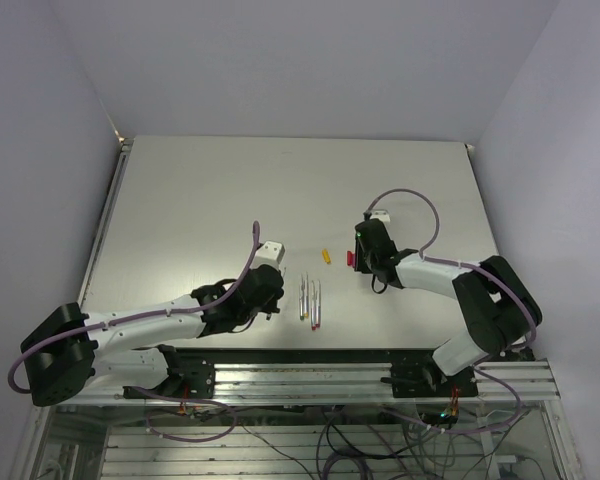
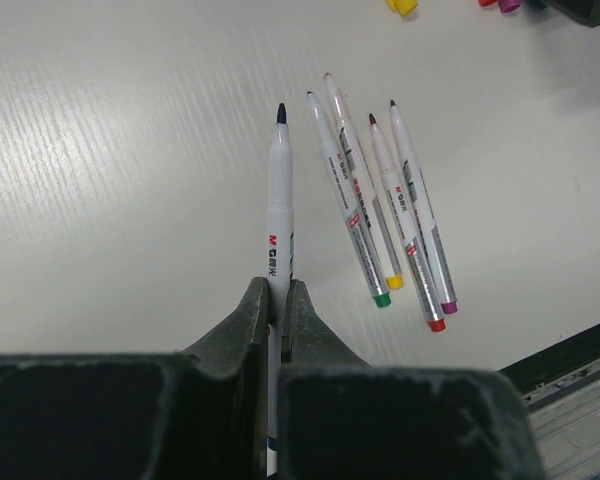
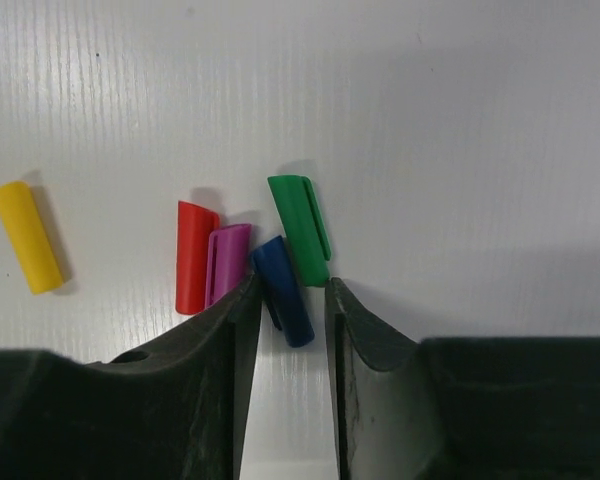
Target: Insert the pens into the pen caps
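Note:
My left gripper is shut on one pen, a whitish barrel whose dark blue tip points away over the table. Several more pens lie side by side just to its right, seen from above as pens. My right gripper hangs low over the pen caps with its jaws either side of the blue cap. The left finger is against that cap and a gap remains on the right. The green cap, magenta cap and red cap crowd round it. The yellow cap lies apart on the left.
The white table runs back to pale walls. Its near edge meets a black and aluminium rail just in front of the lying pens. The two arms' bases stand along that rail.

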Controlling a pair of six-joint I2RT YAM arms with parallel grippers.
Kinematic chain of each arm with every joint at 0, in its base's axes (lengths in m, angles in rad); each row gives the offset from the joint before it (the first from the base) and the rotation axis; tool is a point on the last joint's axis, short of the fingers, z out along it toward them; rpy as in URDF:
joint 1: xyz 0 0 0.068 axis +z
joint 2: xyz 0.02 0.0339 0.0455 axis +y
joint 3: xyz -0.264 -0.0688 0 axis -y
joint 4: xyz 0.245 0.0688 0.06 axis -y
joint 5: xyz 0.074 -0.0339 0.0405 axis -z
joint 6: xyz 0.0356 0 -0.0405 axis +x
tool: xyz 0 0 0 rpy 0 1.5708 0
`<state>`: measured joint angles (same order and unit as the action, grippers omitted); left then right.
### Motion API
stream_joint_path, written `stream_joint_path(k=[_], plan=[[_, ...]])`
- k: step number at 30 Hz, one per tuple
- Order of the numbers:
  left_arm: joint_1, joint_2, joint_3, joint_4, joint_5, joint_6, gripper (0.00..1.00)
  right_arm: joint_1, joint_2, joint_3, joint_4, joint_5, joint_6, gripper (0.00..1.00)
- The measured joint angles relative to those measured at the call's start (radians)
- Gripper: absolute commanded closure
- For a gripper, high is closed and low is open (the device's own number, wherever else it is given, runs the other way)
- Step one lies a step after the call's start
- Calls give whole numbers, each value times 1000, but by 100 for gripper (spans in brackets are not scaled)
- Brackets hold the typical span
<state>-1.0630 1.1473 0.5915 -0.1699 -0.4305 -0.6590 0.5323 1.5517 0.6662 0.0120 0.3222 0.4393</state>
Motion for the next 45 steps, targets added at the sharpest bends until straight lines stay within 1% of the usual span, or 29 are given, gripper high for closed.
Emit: stream_joint_path(k=[7,11,13,15,23,27,31,36,40,43,45], plan=[[0,-4,-12,-14,-12,-2,93,0,19,13,14,5,-2,76],[0,-5,-12,-17,-16,-3,93,0,24,14,20,7,2,92],[0,-5,-12,-18,-19,-3,93,0,24,14,23,8,6,97],[0,-5,-12,-17,-20,-3,93,0,24,14,30,9,15,100],[0,5,-12,-16,-21,-3,93,0,18,12,26,7,27,100],[0,13,-17,-7,-19,-3,93,0,-18,0,0,5,25,100],[0,1,-45,34,-13,2,93,0,-151,-13,-24,-4,12,100],[0,-91,-122,144,4,26,93,0,-353,-16,-5,-33,0,100],[-2,-150,-165,247,28,51,93,2,-490,-54,58,-93,1,100],[-9,-149,-169,317,55,71,93,3,-578,-102,124,-154,16,100],[-23,-143,-175,393,80,93,93,6,-615,-130,175,-199,30,100]])
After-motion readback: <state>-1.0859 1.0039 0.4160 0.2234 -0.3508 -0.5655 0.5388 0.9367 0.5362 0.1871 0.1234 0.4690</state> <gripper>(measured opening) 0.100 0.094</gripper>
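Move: The blue pen cap lies barely 1 cm ahead of the right hand point and about 1 cm below, between its open fingers. From that hand the green cap is 3 cm ahead and 1 cm right, the purple cap 2 ahead and 2 left, the red cap 2 ahead and 3 left. From the left hand, already gripping an uncapped pen, the blue cap is roughly 12 cm ahead, 24 right and 8 lower; the four loose pens' middle lies 1 ahead and 9 right. Easing about 1 cm forward along the table, the right hand shuts its fingers on the blue cap, then lifts it quickly some 18 cm, tipping the fingers up towards level, raising its left side and edging left late on. The left hand keeps its pen nearly still, then rises about 5 cm from its lowest point and goes roughly 3 cm right towards the cap, tilting the pen tip up. ##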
